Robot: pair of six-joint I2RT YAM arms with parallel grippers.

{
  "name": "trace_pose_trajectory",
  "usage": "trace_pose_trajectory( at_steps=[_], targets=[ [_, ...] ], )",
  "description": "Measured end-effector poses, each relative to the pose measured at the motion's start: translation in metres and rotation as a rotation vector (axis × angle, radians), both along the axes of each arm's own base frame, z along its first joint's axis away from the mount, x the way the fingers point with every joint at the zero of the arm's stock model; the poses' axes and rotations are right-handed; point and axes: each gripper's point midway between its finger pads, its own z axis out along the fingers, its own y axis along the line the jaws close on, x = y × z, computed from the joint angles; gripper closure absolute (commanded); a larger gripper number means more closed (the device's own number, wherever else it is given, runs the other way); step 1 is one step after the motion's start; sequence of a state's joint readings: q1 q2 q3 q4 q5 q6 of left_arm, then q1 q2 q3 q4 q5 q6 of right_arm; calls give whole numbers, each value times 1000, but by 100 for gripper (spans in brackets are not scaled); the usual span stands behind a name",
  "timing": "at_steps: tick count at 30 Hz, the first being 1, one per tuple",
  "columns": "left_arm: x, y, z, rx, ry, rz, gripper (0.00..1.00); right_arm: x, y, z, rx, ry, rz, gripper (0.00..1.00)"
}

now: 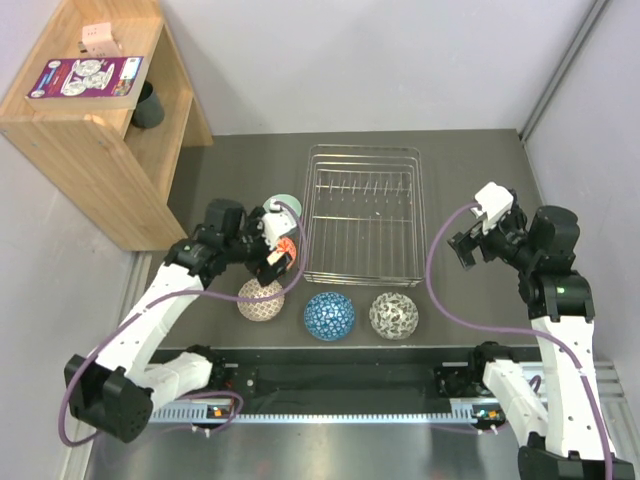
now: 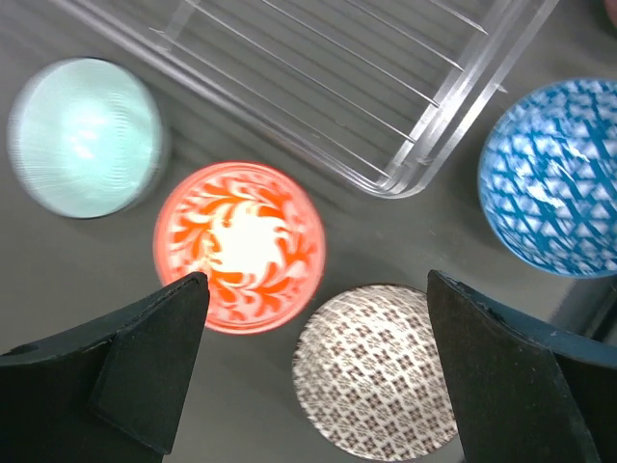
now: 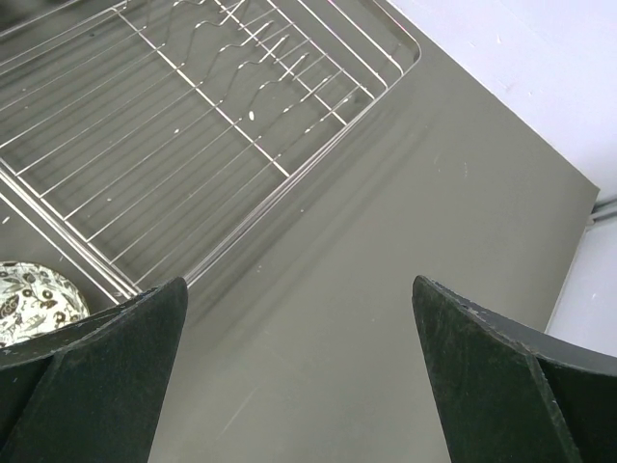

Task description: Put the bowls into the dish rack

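The empty silver wire dish rack (image 1: 365, 215) (image 2: 366, 87) (image 3: 193, 125) stands mid-table. My left gripper (image 1: 275, 250) (image 2: 316, 280) hovers open at its left side, above the red-orange floral bowl (image 1: 288, 247) (image 2: 239, 246) and the beige-brown mesh bowl (image 1: 260, 300) (image 2: 376, 367), holding nothing. The mint green bowl (image 1: 283, 203) (image 2: 87, 135) lies just behind it. In front of the rack sit the blue mosaic bowl (image 1: 329, 315) (image 2: 554, 178) and the grey-white bowl (image 1: 393, 314) (image 3: 34, 299). My right gripper (image 1: 462, 248) (image 3: 299, 285) hangs open over bare table right of the rack.
A wooden shelf unit (image 1: 100, 130) stands at the back left with a dark cup (image 1: 148, 105) in it and a leaflet (image 1: 85, 77) on top. A wall runs along the right side, and the arms' base rail (image 1: 340, 385) lines the near edge.
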State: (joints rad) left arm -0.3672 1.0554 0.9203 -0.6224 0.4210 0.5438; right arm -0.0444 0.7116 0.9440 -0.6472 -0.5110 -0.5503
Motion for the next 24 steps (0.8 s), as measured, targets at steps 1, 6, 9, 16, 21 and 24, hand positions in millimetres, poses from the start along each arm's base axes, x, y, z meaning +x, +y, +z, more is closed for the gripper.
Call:
trace_pose_trajectory(
  at_steps=[1, 6, 9, 16, 21, 24],
  targets=[
    [-3, -4, -6, 14, 20, -20, 1, 0, 0, 0, -1, -2, 4, 0],
    [-29, -26, -41, 91, 133, -135, 1, -2, 2, 0, -4, -1, 20, 0],
    [-48, -37, -56, 132, 180, -211, 1, -3, 5, 0, -6, -8, 40, 0],
    [-67, -49, -76, 183, 261, -290, 1, -5, 6, 0, -16, -21, 50, 0],
    [-81, -60, -88, 218, 305, -340, 1, -7, 5, -7, -20, -9, 53, 1],
    [-88, -66, -95, 236, 332, -366, 1, -8, 5, -10, -23, -6, 54, 0]
  ],
)
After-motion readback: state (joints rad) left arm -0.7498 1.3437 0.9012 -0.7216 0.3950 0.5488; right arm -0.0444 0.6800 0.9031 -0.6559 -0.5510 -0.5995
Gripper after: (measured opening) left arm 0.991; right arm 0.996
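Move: The blue patterned bowl lies some 12 cm back from the left gripper, 15 cm to its right and about 15 cm below. The beige bowl is about 8 cm back and 2 cm left of the gripper, and the red bowl some 5 cm ahead and 4 cm right, both at much the blue one's height. From the right gripper the blue bowl is roughly 13 cm back, 33 cm left and 24 cm below. Bring the left gripper down, back and to the right onto the near-left side of the blue bowl's approach, away from the red bowl, about 15 cm in one slanting sweep. Tip the fingers steeper and swing them clockwise as you sink, some 30 degrees of turn in all. Keep them wide open and stop short of the bowl. ##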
